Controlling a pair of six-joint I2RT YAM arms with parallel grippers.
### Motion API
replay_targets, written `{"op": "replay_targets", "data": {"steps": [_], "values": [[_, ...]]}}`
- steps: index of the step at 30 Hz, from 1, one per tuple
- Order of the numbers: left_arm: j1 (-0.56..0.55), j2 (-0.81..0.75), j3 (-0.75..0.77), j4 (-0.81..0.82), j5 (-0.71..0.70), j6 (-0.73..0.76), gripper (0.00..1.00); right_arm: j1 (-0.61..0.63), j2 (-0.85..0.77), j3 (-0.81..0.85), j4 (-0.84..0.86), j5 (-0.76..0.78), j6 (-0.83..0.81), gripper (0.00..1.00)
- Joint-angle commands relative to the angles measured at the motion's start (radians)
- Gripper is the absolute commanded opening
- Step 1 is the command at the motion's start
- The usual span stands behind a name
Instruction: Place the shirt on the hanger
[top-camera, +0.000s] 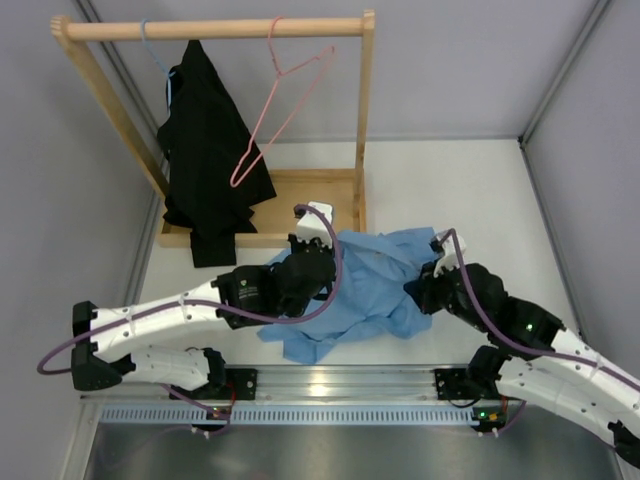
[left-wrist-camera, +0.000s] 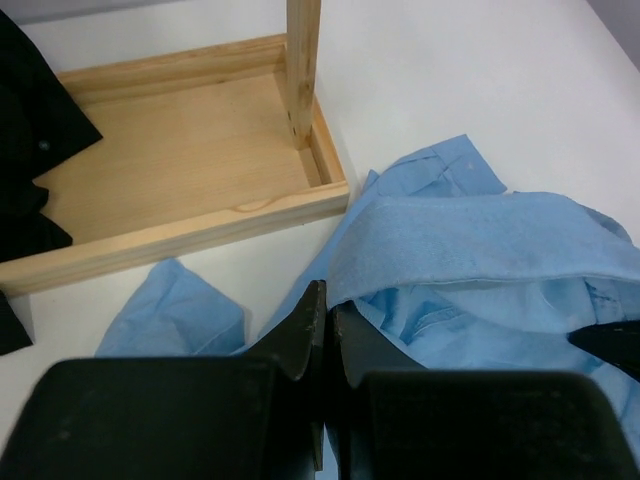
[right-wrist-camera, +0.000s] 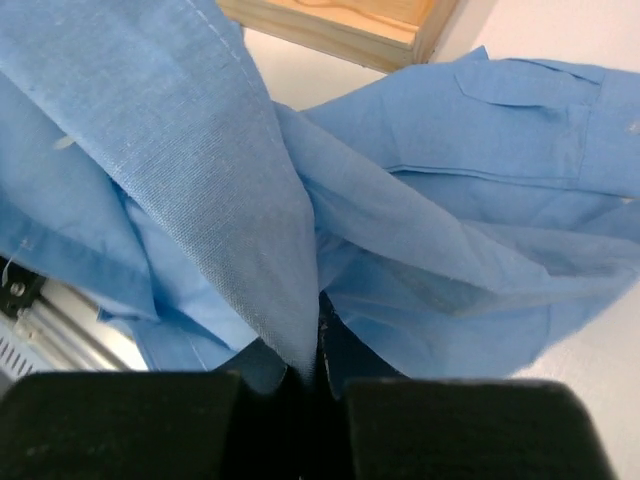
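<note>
The light blue shirt (top-camera: 372, 280) lies crumpled on the white table between my two arms, partly lifted. My left gripper (top-camera: 322, 252) is at its left edge. In the left wrist view its jaws (left-wrist-camera: 328, 300) are pressed together, and a taut band of the shirt (left-wrist-camera: 480, 240) runs off to the right from their tips. My right gripper (top-camera: 424, 290) is shut on the shirt's right side. A fold of the shirt (right-wrist-camera: 230, 200) rises straight out from between its fingers (right-wrist-camera: 312, 350). The pink hanger (top-camera: 283, 105) hangs on the wooden rail, behind the shirt.
A wooden rack (top-camera: 215, 28) stands at the back left, its base tray (left-wrist-camera: 180, 160) and right post (left-wrist-camera: 303, 60) just beyond the shirt. A black garment (top-camera: 208, 150) hangs on a blue hanger (top-camera: 156, 52) left of the pink one. Grey walls close in both sides.
</note>
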Motion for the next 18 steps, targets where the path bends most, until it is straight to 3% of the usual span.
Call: {"op": "replay_targets", "data": {"steps": [1, 3, 4, 6, 7, 8, 10, 13, 18], "values": [[0.005, -0.013, 0.136, 0.03, -0.054, 0.082, 0.0, -0.019, -0.007, 0.248, -0.007, -0.034, -0.064, 0.0], [0.003, -0.023, 0.261, 0.041, -0.034, 0.171, 0.0, -0.019, 0.068, 0.415, -0.062, -0.05, -0.101, 0.0], [0.003, -0.05, 0.3, 0.063, -0.018, 0.206, 0.0, -0.019, 0.101, 0.604, -0.114, -0.073, -0.138, 0.0], [0.003, -0.096, 0.355, 0.174, 0.1, 0.31, 0.0, -0.018, 0.211, 0.798, -0.159, -0.183, -0.162, 0.0], [0.003, -0.162, 0.363, 0.227, 0.161, 0.338, 0.0, -0.018, 0.277, 0.97, -0.193, -0.273, -0.164, 0.0], [0.005, -0.197, 0.348, 0.286, 0.3, 0.366, 0.0, -0.018, 0.306, 1.048, -0.207, -0.315, -0.162, 0.0], [0.003, -0.306, 0.255, 0.479, 0.412, 0.429, 0.0, -0.019, 0.38, 1.212, -0.263, -0.374, -0.144, 0.0], [0.003, -0.356, 0.19, 0.573, 0.473, 0.437, 0.0, -0.018, 0.403, 1.223, -0.3, -0.357, -0.135, 0.0], [0.003, -0.293, 0.046, 0.568, 0.391, 0.371, 0.0, -0.018, 0.278, 0.957, -0.258, -0.105, -0.094, 0.0]]}}
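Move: Both hands already pinch the shirt by an upper edge. Its bulk lies about 3 cm back, 6 cm right and 20 cm below the left hand; from the right hand it is some 12 cm left, nearly level fore and aft, and 10 cm lower. From the left hand the empty pink hanger is roughly 22 cm ahead, 10 cm left and 15 cm up, and the rack's right post about 24 cm ahead, 7 cm right, mid-height level with it. With both pinches kept on the shirt's edge, the two hands whip it steeply up together, the left by about 27 cm and the right by some 36 cm, easing back and a little left. The fingers tip up and swing inward towards each other; at the very end both hands begin to sink and come forward again. ##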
